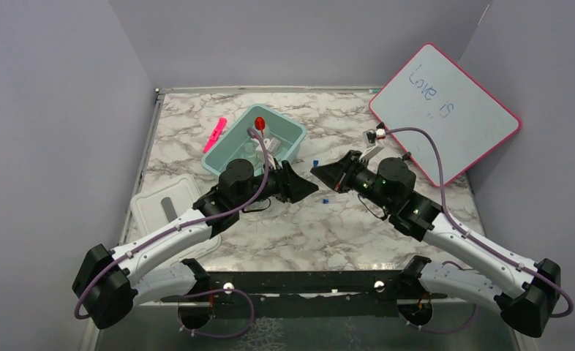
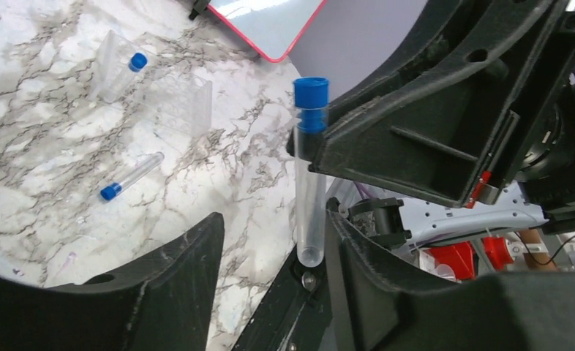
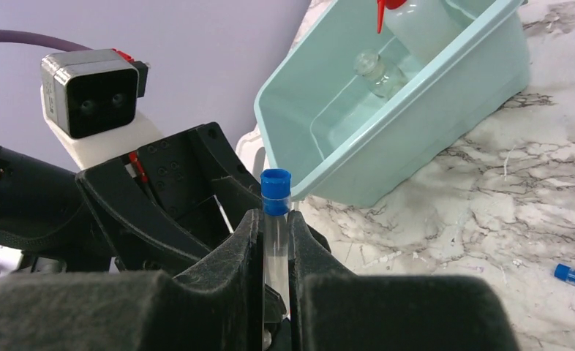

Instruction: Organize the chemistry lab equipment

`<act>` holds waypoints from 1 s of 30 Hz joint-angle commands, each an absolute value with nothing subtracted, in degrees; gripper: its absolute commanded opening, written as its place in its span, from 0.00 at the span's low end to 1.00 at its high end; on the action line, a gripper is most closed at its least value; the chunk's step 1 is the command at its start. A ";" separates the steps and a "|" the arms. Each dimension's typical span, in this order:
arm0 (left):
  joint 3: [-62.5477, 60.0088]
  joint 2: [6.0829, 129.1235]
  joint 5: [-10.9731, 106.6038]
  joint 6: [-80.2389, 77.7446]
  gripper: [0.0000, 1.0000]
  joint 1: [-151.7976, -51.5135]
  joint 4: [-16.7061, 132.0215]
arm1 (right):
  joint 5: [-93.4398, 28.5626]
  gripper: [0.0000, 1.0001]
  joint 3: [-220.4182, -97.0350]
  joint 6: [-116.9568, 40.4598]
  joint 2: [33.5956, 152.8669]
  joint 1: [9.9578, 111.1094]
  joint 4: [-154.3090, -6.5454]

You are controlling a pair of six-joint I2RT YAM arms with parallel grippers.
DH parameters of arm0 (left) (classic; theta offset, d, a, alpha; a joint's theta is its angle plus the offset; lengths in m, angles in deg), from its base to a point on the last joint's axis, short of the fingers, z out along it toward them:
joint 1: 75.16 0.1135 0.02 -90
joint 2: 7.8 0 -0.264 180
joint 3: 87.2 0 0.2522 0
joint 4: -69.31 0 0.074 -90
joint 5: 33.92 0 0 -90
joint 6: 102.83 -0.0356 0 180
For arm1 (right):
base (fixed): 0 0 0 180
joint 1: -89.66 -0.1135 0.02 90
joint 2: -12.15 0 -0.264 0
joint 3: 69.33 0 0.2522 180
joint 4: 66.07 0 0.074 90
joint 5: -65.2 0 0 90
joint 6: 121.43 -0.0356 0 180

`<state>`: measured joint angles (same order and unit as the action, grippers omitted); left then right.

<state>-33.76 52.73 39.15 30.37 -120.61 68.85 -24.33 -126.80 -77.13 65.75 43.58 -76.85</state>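
Note:
A clear test tube with a blue cap (image 3: 276, 191) stands pinched between the pads of my right gripper (image 3: 276, 228), which is shut on it. In the left wrist view the same tube (image 2: 310, 183) hangs between the spread fingers of my left gripper (image 2: 270, 285). Its round end lies close to the right finger (image 2: 387, 292), while the left finger (image 2: 167, 292) stands well off. From above, the left gripper (image 1: 308, 189) and right gripper (image 1: 321, 174) meet tip to tip mid-table. Two more blue-capped tubes (image 2: 131, 177) (image 2: 127, 69) lie on the marble.
A teal bin (image 1: 222, 157) behind my left arm holds a glass bottle (image 3: 376, 73) and a red-topped bottle (image 1: 260, 121). A pink marker (image 1: 214, 134) lies left of it. The pink-framed whiteboard (image 1: 445, 110) leans at the back right. A white tray (image 1: 164, 208) sits at the left.

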 commanded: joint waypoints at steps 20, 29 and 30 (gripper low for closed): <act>-24.56 52.03 27.14 3.14 0.00 -121.03 61.76 | -32.09 0.42 -138.61 -74.25 63.55 43.30 -95.78; -21.47 51.36 22.31 -2.36 0.00 -121.03 56.99 | -31.03 0.42 -147.14 -68.64 64.34 43.25 -106.84; -21.25 51.35 22.19 -2.51 0.00 -121.03 56.56 | -32.09 0.42 -147.73 -67.82 64.85 43.25 -107.16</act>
<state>-23.38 52.23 25.95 2.22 -120.94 60.29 -30.43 -145.02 -71.97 64.31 43.60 -101.02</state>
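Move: The held test tube, cap up in the right hand's fingers, stands between the left hand's open fingers, about 2 cm to its right, its middle 1 cm higher. From the left hand the teal box is some 18 cm ahead, 16 cm left and 21 cm below; a lying tube is about 3 cm ahead, 8 cm right, 25 cm down. From the right hand the held tube's middle is roughly 3 cm straight below. Left fingers close on the test tube, right fingers then release it, both hands rising about 5 cm and back. ##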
